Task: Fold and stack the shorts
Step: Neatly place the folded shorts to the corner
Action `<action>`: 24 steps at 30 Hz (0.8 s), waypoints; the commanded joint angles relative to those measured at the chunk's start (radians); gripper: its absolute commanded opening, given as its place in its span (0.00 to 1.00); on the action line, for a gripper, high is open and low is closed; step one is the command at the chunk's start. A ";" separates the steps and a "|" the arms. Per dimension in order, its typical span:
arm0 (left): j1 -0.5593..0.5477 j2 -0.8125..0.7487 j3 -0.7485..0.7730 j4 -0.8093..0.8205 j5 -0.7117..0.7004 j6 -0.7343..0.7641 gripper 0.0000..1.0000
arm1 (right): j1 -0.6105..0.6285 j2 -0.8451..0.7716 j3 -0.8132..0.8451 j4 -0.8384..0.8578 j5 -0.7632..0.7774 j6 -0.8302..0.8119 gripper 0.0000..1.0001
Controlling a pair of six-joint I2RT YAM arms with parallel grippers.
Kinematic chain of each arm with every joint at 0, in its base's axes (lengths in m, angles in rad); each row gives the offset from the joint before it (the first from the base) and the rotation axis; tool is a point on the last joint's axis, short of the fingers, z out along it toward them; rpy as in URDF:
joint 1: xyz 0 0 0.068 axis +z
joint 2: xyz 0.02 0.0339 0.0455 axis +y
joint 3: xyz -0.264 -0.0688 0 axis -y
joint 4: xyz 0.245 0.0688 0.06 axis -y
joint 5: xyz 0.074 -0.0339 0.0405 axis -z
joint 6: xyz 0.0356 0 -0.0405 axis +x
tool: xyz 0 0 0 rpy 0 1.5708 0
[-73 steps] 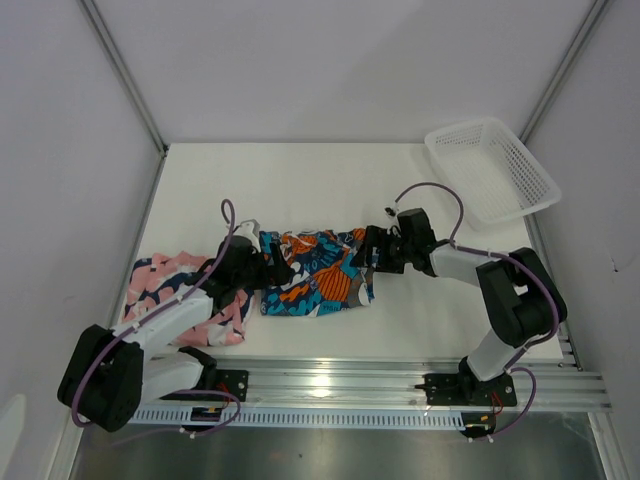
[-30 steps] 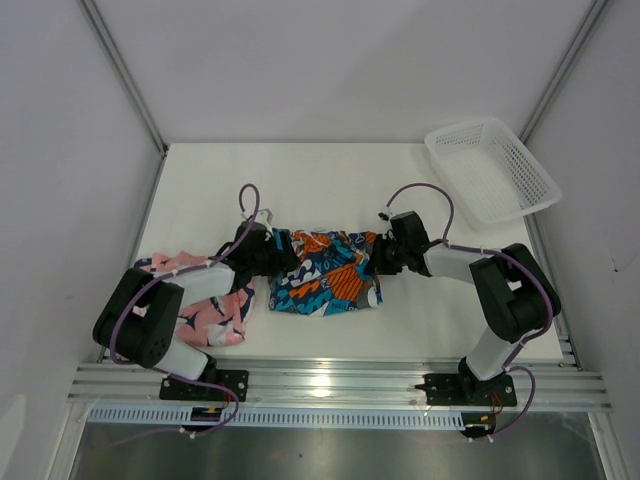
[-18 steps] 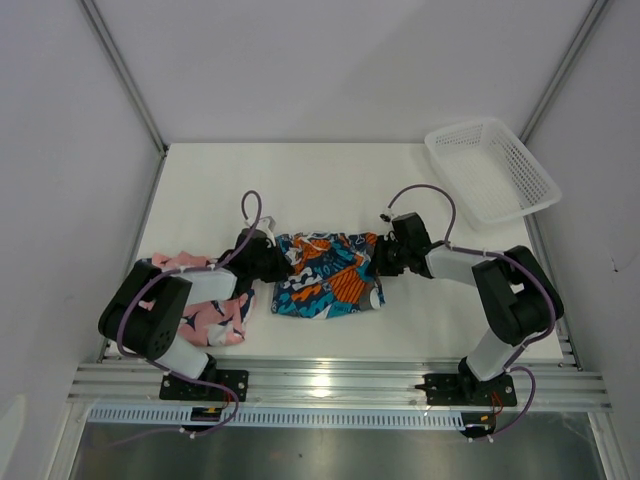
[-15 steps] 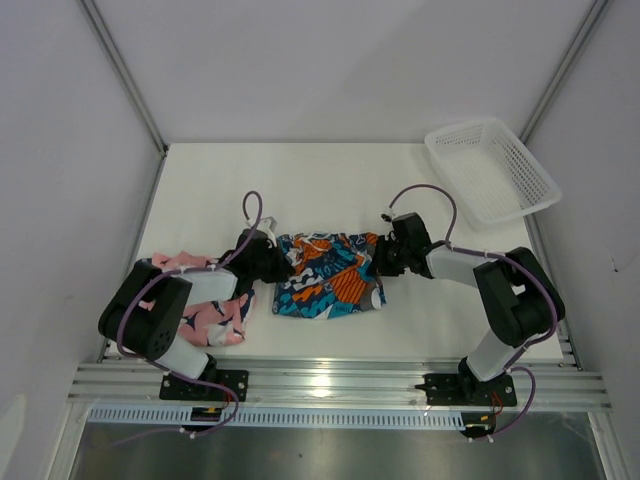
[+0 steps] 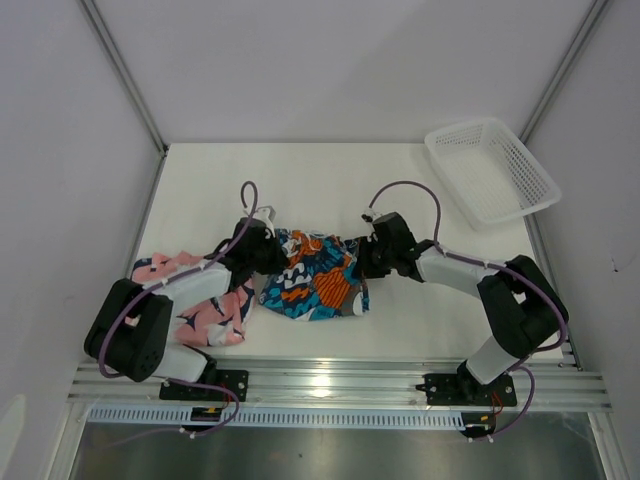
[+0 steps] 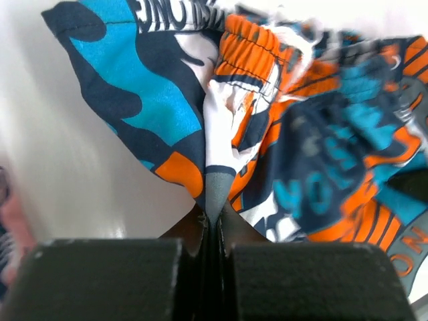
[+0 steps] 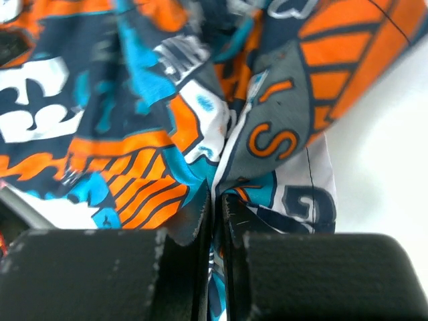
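The blue, teal, orange and white shorts [image 5: 315, 280] lie bunched between my two grippers at the table's middle. On their left edge my left gripper [image 5: 272, 250] is shut, a pinch of the fabric [image 6: 214, 187] caught between its jaws [image 6: 212, 217]. My right gripper [image 5: 362, 258] is shut on the right edge, cloth [image 7: 267, 140] squeezed in its jaws [image 7: 217, 214]. The pink shorts with navy-and-white shapes [image 5: 195, 305] lie flat at the left, partly under my left arm.
A white mesh basket [image 5: 490, 170] stands at the back right corner. The table's metal rail [image 5: 330, 385] runs along the near edge. White walls close in the left, back and right sides.
My left gripper has closed on the patterned shorts' left edge. Both grippers have moved inward, so the shorts went from lying spread to bunched between them.
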 commanded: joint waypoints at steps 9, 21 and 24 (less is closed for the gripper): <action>0.074 -0.122 0.319 -0.372 -0.057 0.071 0.00 | 0.144 -0.038 0.188 0.018 0.098 0.107 0.00; 0.477 -0.359 0.357 -0.651 -0.010 0.120 0.00 | 0.323 0.050 0.407 0.061 0.127 0.120 0.00; 0.641 -0.405 0.350 -0.697 0.062 0.160 0.00 | 0.374 0.106 0.458 0.104 0.124 0.132 0.00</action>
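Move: My two hands hold the patterned shorts between them, about 18 cm apart; its middle lies some 8 cm to the right of my left hand, 4 cm back and 3 cm lower. The folded pink shorts, where this goes next, lie about 22 cm to my left hand's left, 9 cm back and 3 cm below. From my right hand the pink shorts are roughly 40 cm left, 7 cm back and 3 cm below. Keeping both grips shut on the patterned shorts, I carry it up and over towards the pink shorts. My left hand first climbs about 10 cm, easing forward, then sweeps left ever faster, some 18 cm in all, turning counter-clockwise; my right hand goes left and up together, about as far, its fingers tilting up and leftward roughly 20 degrees. ##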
